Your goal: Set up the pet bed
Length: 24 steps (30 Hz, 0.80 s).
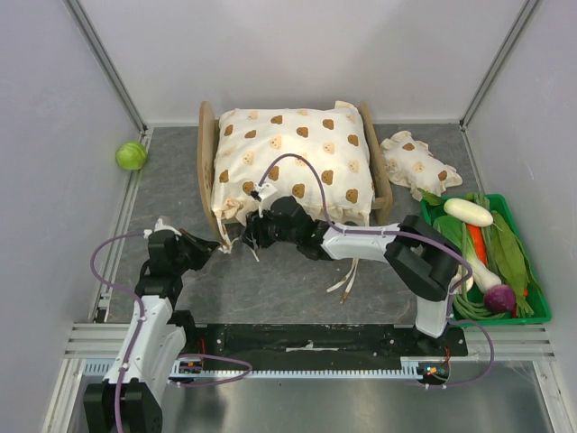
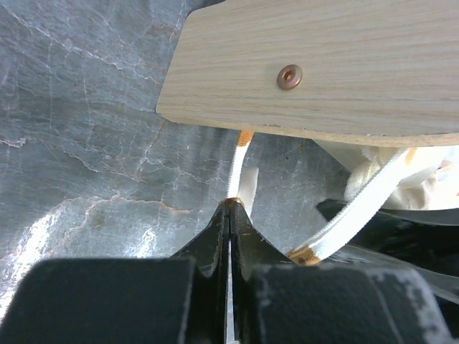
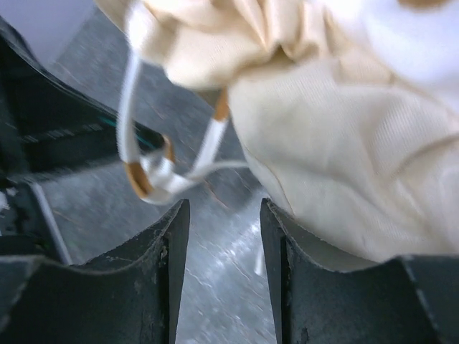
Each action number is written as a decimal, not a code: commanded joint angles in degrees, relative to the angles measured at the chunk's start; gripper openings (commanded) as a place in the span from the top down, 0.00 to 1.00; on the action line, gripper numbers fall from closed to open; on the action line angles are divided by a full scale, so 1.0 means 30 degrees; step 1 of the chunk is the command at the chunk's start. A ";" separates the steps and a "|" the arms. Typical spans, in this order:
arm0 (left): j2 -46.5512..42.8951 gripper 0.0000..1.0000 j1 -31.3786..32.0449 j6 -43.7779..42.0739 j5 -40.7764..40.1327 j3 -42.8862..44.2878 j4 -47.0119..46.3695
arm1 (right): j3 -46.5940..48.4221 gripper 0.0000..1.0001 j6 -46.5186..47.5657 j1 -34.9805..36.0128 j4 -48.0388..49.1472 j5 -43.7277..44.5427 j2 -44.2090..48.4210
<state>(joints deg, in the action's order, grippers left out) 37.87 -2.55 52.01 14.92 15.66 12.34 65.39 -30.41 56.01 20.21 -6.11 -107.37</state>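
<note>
The pet bed [image 1: 206, 167] lies at the back middle, its light-wood headboard on the left. A cream bear-print cushion [image 1: 293, 162] covers its base. My left gripper [image 1: 223, 245] sits at the bed's near left corner. In the left wrist view this gripper [image 2: 231, 206] is shut on a white cushion tie [image 2: 236, 168] with a tan tip, just below a wooden bed panel [image 2: 323, 72]. My right gripper [image 1: 255, 227] is at the cushion's near left corner. In the right wrist view it [image 3: 222, 208] stands open, nothing between its fingers, with looped ties [image 3: 154, 172] and cushion fabric [image 3: 344, 143] just ahead.
A small frilled bear-print pillow [image 1: 415, 164] lies right of the bed. A green tray [image 1: 532, 316] of vegetables stands at the right. A green ball [image 1: 131, 155] rests by the left wall. More white ties [image 1: 347, 280] trail from the cushion's near right corner.
</note>
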 commanded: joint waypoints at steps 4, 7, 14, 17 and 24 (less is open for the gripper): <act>-0.0113 0.98 -0.0060 -0.0403 -0.0490 0.0990 -0.0129 | -0.1082 0.50 0.2490 -0.0095 -0.1227 0.1420 -0.0388; -0.0142 0.98 -0.0059 -0.0373 -0.0431 0.0961 -0.0128 | -0.0937 0.49 0.2812 -0.0066 -0.1082 0.1773 -0.1034; -0.0025 0.98 -0.0088 -0.0344 -0.0432 0.1020 -0.0128 | 0.0381 0.48 0.3224 0.0256 -0.0613 0.1919 -0.2791; 0.0121 0.98 -0.0089 -0.0373 -0.0431 0.1049 -0.0128 | 0.0880 0.49 0.3253 0.0460 -0.0408 0.1890 -0.3437; 0.0239 0.98 -0.0089 -0.0373 -0.0373 0.1049 -0.0246 | 0.1379 0.55 0.2932 0.0872 -0.0349 0.1890 -0.4375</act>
<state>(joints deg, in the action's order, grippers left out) 38.30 -2.55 52.01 13.65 16.36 12.36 68.53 -21.85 58.08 17.98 -1.15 -118.96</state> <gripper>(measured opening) 0.025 0.470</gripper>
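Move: The loose white tie end lies almost straight under the open right hand, about 11 cm below and 1 cm back. The tie pinched in the left fingers is some 8 cm to the right hand's left, 4 cm below. The bed panel's near corner stands about 8 cm left, 3 cm ahead and 6 cm below. From the left hand the loose tie lies roughly 9 cm right, 2 cm back, 7 cm below. The right hand sinks about 9 cm towards the loose tie, swinging 3 cm left and back, fingers staying open. ##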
